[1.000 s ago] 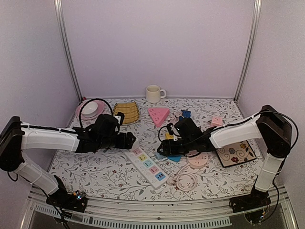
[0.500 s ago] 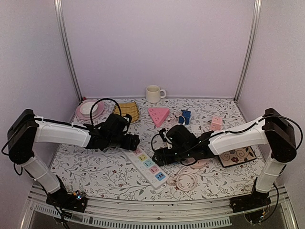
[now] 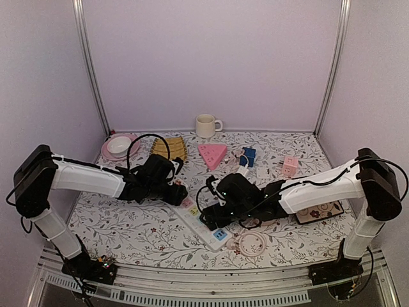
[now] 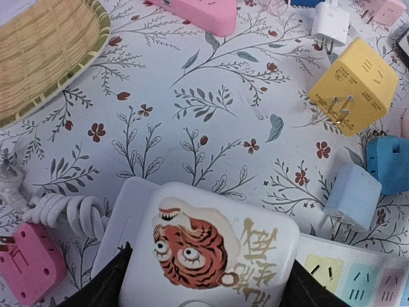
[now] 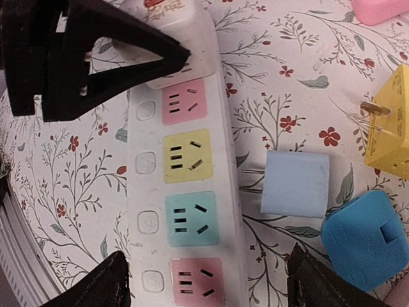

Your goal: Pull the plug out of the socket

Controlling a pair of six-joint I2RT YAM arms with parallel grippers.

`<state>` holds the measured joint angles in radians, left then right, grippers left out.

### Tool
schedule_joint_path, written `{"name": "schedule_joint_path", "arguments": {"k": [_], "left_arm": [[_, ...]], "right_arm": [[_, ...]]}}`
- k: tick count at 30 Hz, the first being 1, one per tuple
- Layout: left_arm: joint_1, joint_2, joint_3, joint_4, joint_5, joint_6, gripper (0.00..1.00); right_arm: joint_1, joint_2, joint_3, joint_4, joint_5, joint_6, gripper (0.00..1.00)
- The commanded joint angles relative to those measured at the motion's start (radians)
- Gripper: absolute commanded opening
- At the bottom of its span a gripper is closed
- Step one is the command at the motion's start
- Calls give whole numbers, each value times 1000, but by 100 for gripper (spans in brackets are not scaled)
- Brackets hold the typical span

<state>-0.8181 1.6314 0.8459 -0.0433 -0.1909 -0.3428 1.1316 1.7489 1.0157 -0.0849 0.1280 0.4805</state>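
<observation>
A white plug (image 4: 217, 246) with a tiger sticker sits in the far end of the white power strip (image 3: 211, 231), the socket with pastel outlets (image 5: 185, 192). My left gripper (image 4: 209, 276) straddles the plug, one black finger pressed against each side, shut on it. In the top view the left gripper (image 3: 175, 192) covers most of the plug. My right gripper (image 5: 211, 283) hangs open over the near half of the strip, one finger on either side and neither touching it. The right wrist view shows the plug (image 5: 163, 9) at the top between the left fingers (image 5: 96, 54).
Loose adapters lie right of the strip: yellow (image 4: 354, 83), light blue (image 5: 295, 184), blue (image 5: 364, 240). A pink adapter (image 4: 29, 268) and coiled white cord (image 4: 64, 214) lie to its left. A woven tray (image 3: 169, 148), pink wedge (image 3: 213, 153), cup (image 3: 206, 125) and plate (image 3: 118, 146) stand behind.
Both arms have come in over the strip. The left gripper has moved right onto the plug and narrowed around it. The right gripper has slid left over the outlets.
</observation>
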Motion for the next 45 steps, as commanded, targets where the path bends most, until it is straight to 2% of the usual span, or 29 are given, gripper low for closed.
{"name": "schedule_joint_path", "arguments": {"k": [1, 6, 8, 13, 22, 30, 40, 45], "left_arm": [[-9, -16, -20, 51, 36, 11, 47], [-10, -49, -48, 74, 50, 7, 35], [-9, -59, -58, 81, 53, 5, 30], [-10, -65, -68, 86, 54, 4, 24], [-22, -58, -65, 96, 61, -8, 19], [-41, -56, -51, 99, 67, 5, 0], [-54, -54, -33, 172, 48, 55, 0], [-47, -15, 41, 117, 44, 68, 0]], "right_arm": [[55, 59, 61, -7, 62, -52, 87], [70, 138, 128, -53, 106, -34, 82], [69, 148, 145, -63, 119, -15, 73], [70, 146, 178, -65, 135, 0, 50], [44, 220, 255, -24, 46, -10, 27], [-12, 269, 252, 31, -45, 8, 5], [-30, 296, 210, 27, -71, 39, 4], [-38, 319, 211, 27, -94, 46, 4]]}}
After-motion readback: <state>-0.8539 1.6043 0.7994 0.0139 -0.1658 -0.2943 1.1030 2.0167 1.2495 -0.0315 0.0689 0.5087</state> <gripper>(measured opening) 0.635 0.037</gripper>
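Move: The white tiger plug, on the far end of the power strip, is already between the left hand's fingers, about 1 cm below its hand point. From the right hand, the strip's yellow socket lies about 5 cm ahead, 6 cm left and 3 cm below. The tiger plug is about 11 cm ahead and 11 cm left; the light blue plug is roughly 7 cm straight ahead, 4 cm below. The yellow socket is some 6 cm back, 5 cm right and 4 cm below the left hand. Right hand shuts while going 6 cm left, forward and down onto the yellow socket; left keeps the plug gripped. ##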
